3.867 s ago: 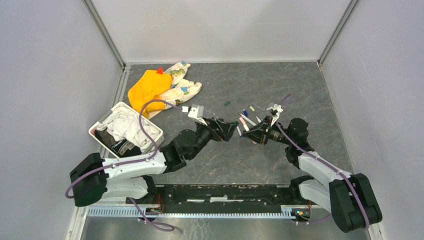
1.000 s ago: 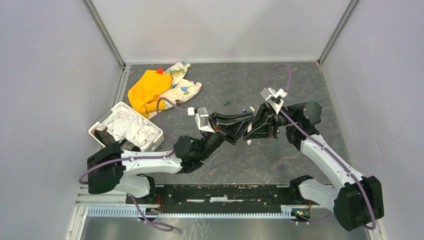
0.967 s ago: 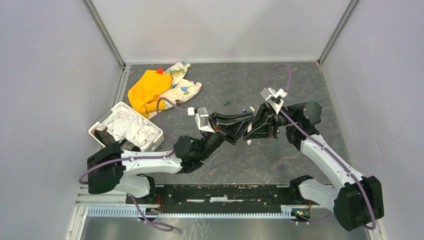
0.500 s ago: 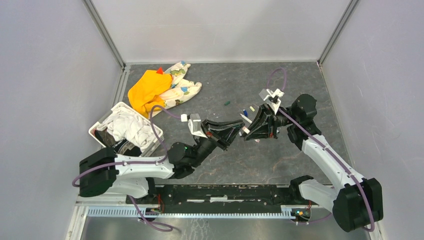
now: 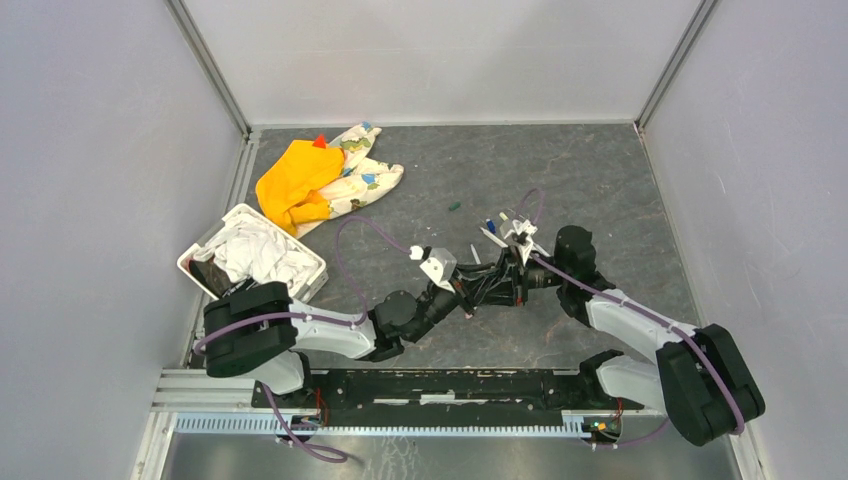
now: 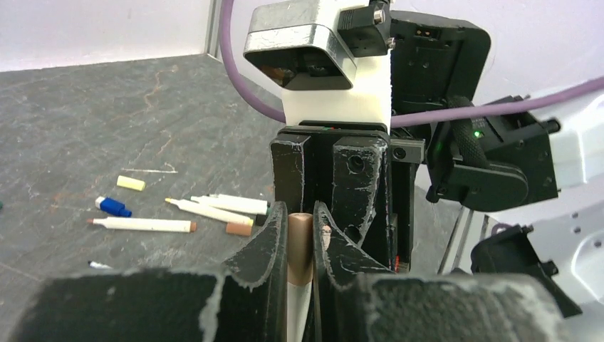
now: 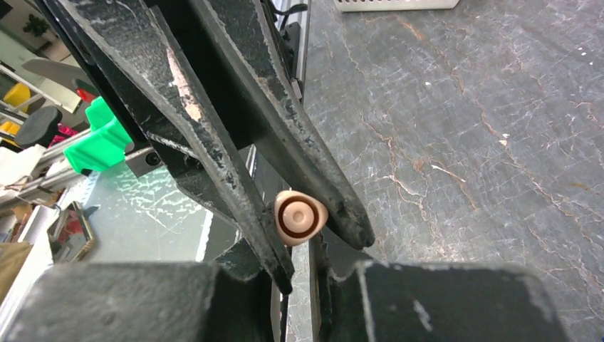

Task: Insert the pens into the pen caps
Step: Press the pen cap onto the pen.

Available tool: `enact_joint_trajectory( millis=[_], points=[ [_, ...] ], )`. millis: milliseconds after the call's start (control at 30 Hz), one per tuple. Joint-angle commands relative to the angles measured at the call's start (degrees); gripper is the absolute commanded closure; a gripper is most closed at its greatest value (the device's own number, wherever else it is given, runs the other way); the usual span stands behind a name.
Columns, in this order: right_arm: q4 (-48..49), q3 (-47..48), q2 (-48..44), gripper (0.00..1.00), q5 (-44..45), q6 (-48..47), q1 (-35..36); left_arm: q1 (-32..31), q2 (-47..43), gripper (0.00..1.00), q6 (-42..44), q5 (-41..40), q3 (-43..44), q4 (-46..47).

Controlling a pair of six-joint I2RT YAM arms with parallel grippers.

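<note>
In the left wrist view my left gripper (image 6: 300,214) is shut on a white pen (image 6: 299,306) whose front end wears a tan pen cap (image 6: 300,239). My right gripper (image 5: 492,285) faces it tip to tip, with its narrow jaws at the cap's far end. The right wrist view shows that cap (image 7: 300,217) end-on at my right gripper's (image 7: 303,246) fingertips. At least four more pens (image 6: 146,224) lie on the table behind, with a blue cap (image 6: 114,207), a cream cap (image 6: 131,183) and a brown cap (image 6: 238,229). A dark green cap (image 5: 453,206) lies farther back.
A white basket (image 5: 225,225) of clothes stands at the left. An orange cloth (image 5: 295,175) and a patterned cloth (image 5: 365,175) lie at the back left. A thin wire-like stick (image 6: 149,171) rests near the cream cap. Grey walls close three sides.
Both grippers have come toward the near edge, staying tip to tip. The left arm has swung right and the right arm has folded in.
</note>
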Motion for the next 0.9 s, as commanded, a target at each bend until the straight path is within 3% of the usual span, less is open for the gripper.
enact_joint_trajectory(
  millis=[0,200,500,733,867],
  points=[
    [13.76,4.11,-1.13,1.0,13.48,-10.83,-0.88,-5.27,2.2,0.98,-0.74,8.43,-10.75,-15.91],
    [5.26,4.73,1.53,1.0,11.28,-15.77,-0.87,-4.44,-3.63,0.91,-5.79,4.3,-11.6,-14.5],
    [1.42,4.98,2.36,1.0,8.36,-17.28,-0.88,-1.76,-21.68,0.45,-10.5,-1.4,-9.27,-23.02],
    [-3.95,5.8,1.24,1.0,10.53,-22.62,-1.2,-1.45,-32.37,0.22,-8.22,-2.72,-8.77,-33.18],
    [-4.4,5.04,0.64,1.0,12.23,-24.37,-1.41,-0.88,-34.13,0.09,-8.17,-3.2,-10.82,-32.28]
  ],
)
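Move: The orange-pink cap already sits on the upright white pen, right between the left fingers, and about 5 cm above the right fingers, which grip the pen's body. On the table, the loose blue-ended pen lies roughly 14 cm ahead of the right hand and 2 cm to its right, some 15 cm below. The white pen in the pile is about 20 cm ahead and 7 cm to the right of that hand, the blue cap some 24 cm ahead and 6 cm right, both equally low. The capped pen stays pinched by its body in the right fingers while the left fingers, still shut on the cap at first, spread wide and let go. The left hand draws off to its left, about 8 cm and slightly back, dipping before it rises again. The right hand first sinks some 3 cm, then carries the pen forward and partly back up, rolling its top backward by roughly 20 degrees. ##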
